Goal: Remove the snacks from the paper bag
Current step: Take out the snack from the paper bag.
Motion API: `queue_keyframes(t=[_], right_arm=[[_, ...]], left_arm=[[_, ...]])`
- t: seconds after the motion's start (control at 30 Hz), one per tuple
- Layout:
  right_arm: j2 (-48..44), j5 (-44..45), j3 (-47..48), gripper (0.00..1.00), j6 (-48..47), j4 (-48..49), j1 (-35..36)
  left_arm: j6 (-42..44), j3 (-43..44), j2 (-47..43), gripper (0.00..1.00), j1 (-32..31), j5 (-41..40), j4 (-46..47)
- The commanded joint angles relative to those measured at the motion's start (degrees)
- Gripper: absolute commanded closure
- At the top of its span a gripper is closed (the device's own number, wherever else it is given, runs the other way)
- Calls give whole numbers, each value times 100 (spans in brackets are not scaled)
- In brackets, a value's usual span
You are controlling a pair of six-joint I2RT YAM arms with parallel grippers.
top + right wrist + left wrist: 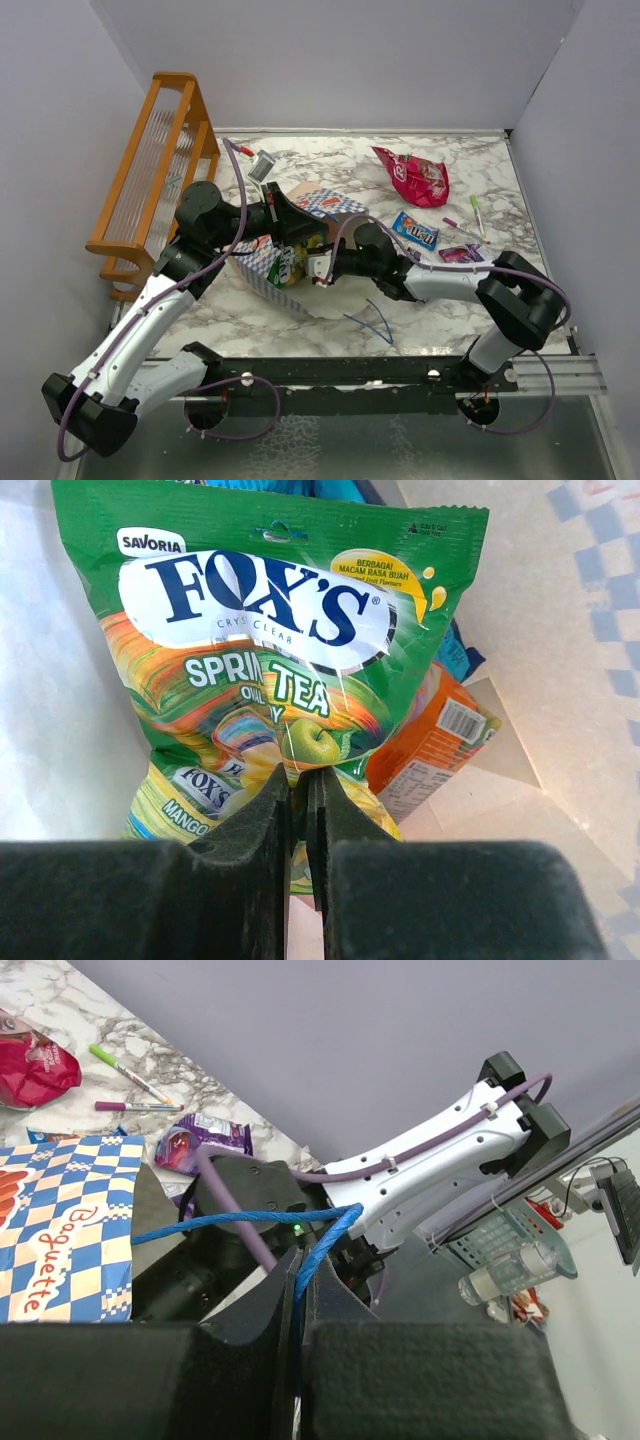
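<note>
The paper bag (262, 262) lies on its side at the table's middle left, its checkered band showing in the left wrist view (70, 1230). My left gripper (284, 212) (300, 1263) is shut on the bag's blue cord handle (232, 1220), holding the mouth up. My right gripper (312, 264) (303, 780) reaches into the mouth and is shut on the green-yellow packet (270, 630) (289, 264). An orange packet (432, 742) lies behind it inside the bag. The pink-red packet (415, 178), blue packet (415, 231) and purple packet (460, 254) lie on the table to the right.
An orange wooden rack (155, 170) stands at the far left. Green and purple pens (478, 214) lie at the right near the packets. The bag's other blue cord (372, 322) handle lies near the front. A small grey camera (262, 165) sits on my left arm's wrist.
</note>
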Motion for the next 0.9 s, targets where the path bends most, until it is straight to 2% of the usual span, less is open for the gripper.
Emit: queue_keyframes(t=[0.0,0.27,0.5,0.73,0.87], right_arm=[[-570,-268,-145,96,262,286,-4],[-1673,-602,-461,99,644,-196,12],[-2773,-646,-732,99,1357,-704,14],[-4098,-988,-1078,99,1921,-1421,14],[-4927,-848,-1326,99,2349,-1660,14]], left_arm=[[23,31,-155,100,-45,-139,124],[126,110,-133,100,-50,-282,-13],[213,127,-183,100,-51,-312,-42],[384,211,-219,100,-50,-409,-186],[478,265,-212,100,-48,-432,-284]])
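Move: The right hand has the Fox's pouch pinched inside the bag. The loose blue handle at the bag's near rim, marking its way out, is about 14 cm to the right, 11 cm back and some 9 cm lower. Still inside, a blue packet sits roughly 8 cm left and 4 cm ahead. The M&M's packet lies outside, about 28 cm right and 14 cm ahead, 11 cm lower. From the left hand, the pouch is about 5 cm ahead, 4 cm left and 25 cm below. Still pinching the Fox's pouch between shut fingers, the right hand draws it out of the paper bag: first mostly upward, then increasingly back and to the right, rising about 12 cm, with 10 cm back and 7 cm right. Its left-pointing fingertips tip up some 15 to 20 degrees towards level. The left hand keeps the other blue handle pinched, holding the bag open almost in place. ##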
